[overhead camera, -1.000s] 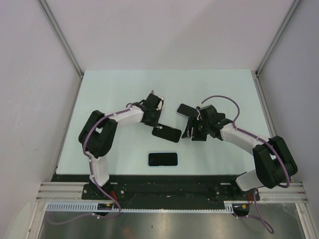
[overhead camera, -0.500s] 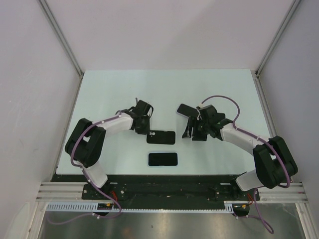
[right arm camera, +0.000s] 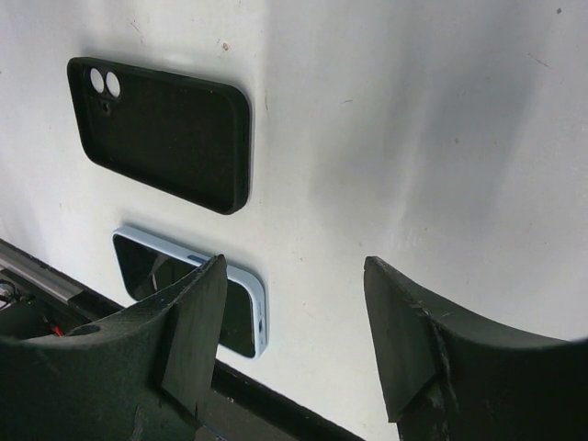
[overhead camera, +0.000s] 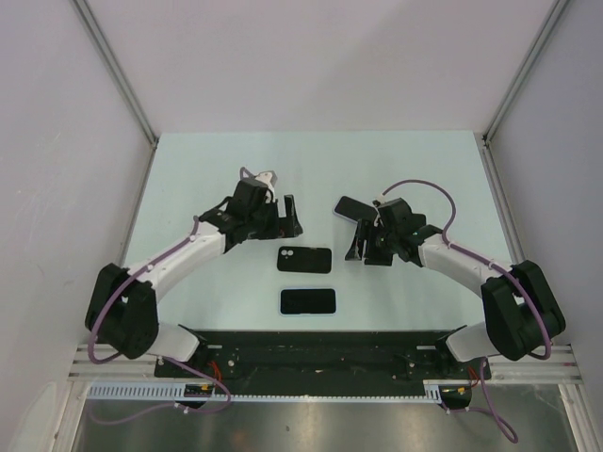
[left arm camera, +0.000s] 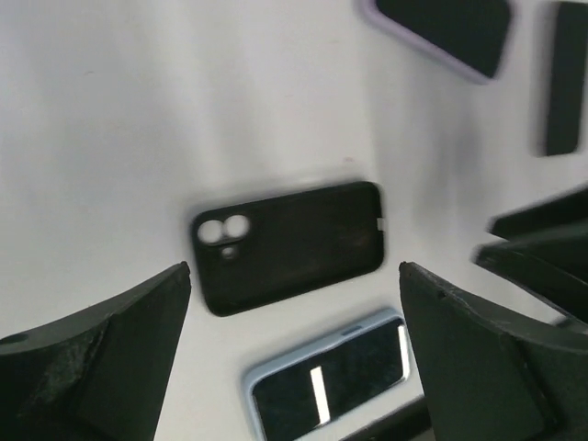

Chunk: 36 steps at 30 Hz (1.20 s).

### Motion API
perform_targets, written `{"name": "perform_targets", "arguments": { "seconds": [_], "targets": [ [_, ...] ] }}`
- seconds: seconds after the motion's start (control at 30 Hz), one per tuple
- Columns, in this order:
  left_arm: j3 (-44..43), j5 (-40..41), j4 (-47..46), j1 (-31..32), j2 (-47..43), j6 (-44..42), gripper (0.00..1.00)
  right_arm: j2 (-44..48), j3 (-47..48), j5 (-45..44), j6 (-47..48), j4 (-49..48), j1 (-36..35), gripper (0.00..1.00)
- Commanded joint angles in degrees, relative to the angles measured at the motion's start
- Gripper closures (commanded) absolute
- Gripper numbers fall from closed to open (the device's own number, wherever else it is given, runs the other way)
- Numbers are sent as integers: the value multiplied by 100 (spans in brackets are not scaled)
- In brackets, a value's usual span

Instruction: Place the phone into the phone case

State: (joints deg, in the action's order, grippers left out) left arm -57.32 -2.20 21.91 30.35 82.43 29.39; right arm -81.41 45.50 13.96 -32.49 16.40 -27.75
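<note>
The black phone case (overhead camera: 304, 259) lies flat on the table with its camera cut-outs to the left, also seen in the left wrist view (left arm camera: 289, 243) and the right wrist view (right arm camera: 161, 133). The phone (overhead camera: 308, 301), screen up with a light-blue rim, lies just nearer the arm bases (left arm camera: 331, 377) (right arm camera: 188, 289). My left gripper (overhead camera: 283, 221) (left arm camera: 294, 268) hovers open beyond the case, holding nothing. To the right of the case my right gripper (overhead camera: 366, 247) (right arm camera: 294, 266) is open over bare table, empty.
A second dark slab with a purple rim (overhead camera: 351, 208) (left arm camera: 441, 32) lies on the table just beyond the right gripper. Grey walls with metal rails enclose the table on three sides. The black base rail (overhead camera: 320, 344) runs along the near edge.
The left gripper moved the black case a little left, left it flat above the phone, opened, and drew back toward the far side. The right arm has not moved.
</note>
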Motion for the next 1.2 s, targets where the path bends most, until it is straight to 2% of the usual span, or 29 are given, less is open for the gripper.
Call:
{"name": "perform_targets", "arguments": {
  "seconds": [0.0, 0.03, 0.27, 0.37, 0.53, 0.67, 0.83, 1.17],
  "targets": [
    [195, -1589, -995, -20, -570, -65, 0, 178, -14, -130, 41, 21, -20, 34],
    [212, -2009, -1109, -29, -597, -39, 0, 169, -14, -121, 32, 12, -29, 34],
    [642, -3206, -2163, -29, -746, 278, 0, 213, -14, -50, 6, 20, -11, 34],
    [932, -3427, -2866, -47, -816, 514, 0, 248, -14, -25, -20, 47, 32, 34],
    [898, -3507, -3017, -38, -685, 612, 0, 327, -14, 116, -47, -14, 252, 34],
    [828, -3358, -2991, -47, -553, 647, 0, 380, -23, 571, -3, 3, 787, 34],
    [661, -3305, -2973, -11, -70, 674, 0, 476, -14, 898, 120, 196, 1894, 34],
    [-542, -3463, -2886, 365, 1361, 665, 1, 380, -93, 986, 384, 522, 3714, 33]
  ]
}}
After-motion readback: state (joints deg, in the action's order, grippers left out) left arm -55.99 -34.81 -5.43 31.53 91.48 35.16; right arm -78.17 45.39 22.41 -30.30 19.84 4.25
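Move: The loose black phone lies about 14 cm right of the right gripper, 10 cm ahead and 6 cm below it; from the left gripper it is some 35 cm right, 5 cm ahead and 11 cm down. The purple-cased phone is 20 cm right of the left gripper and 12 cm ahead. The empty black case lies just under the left gripper, 4 cm right and 2 cm back. Swing the open right gripper about 15 cm right and 5 cm forward to the near end of the loose black phone, turning clockwise and staying above the table. Meanwhile lift the open left gripper off to the right, 11 cm in all, easing back and rising 7 cm before sinking halfway and coming forward again, its fingers swinging round to point more to the right. ##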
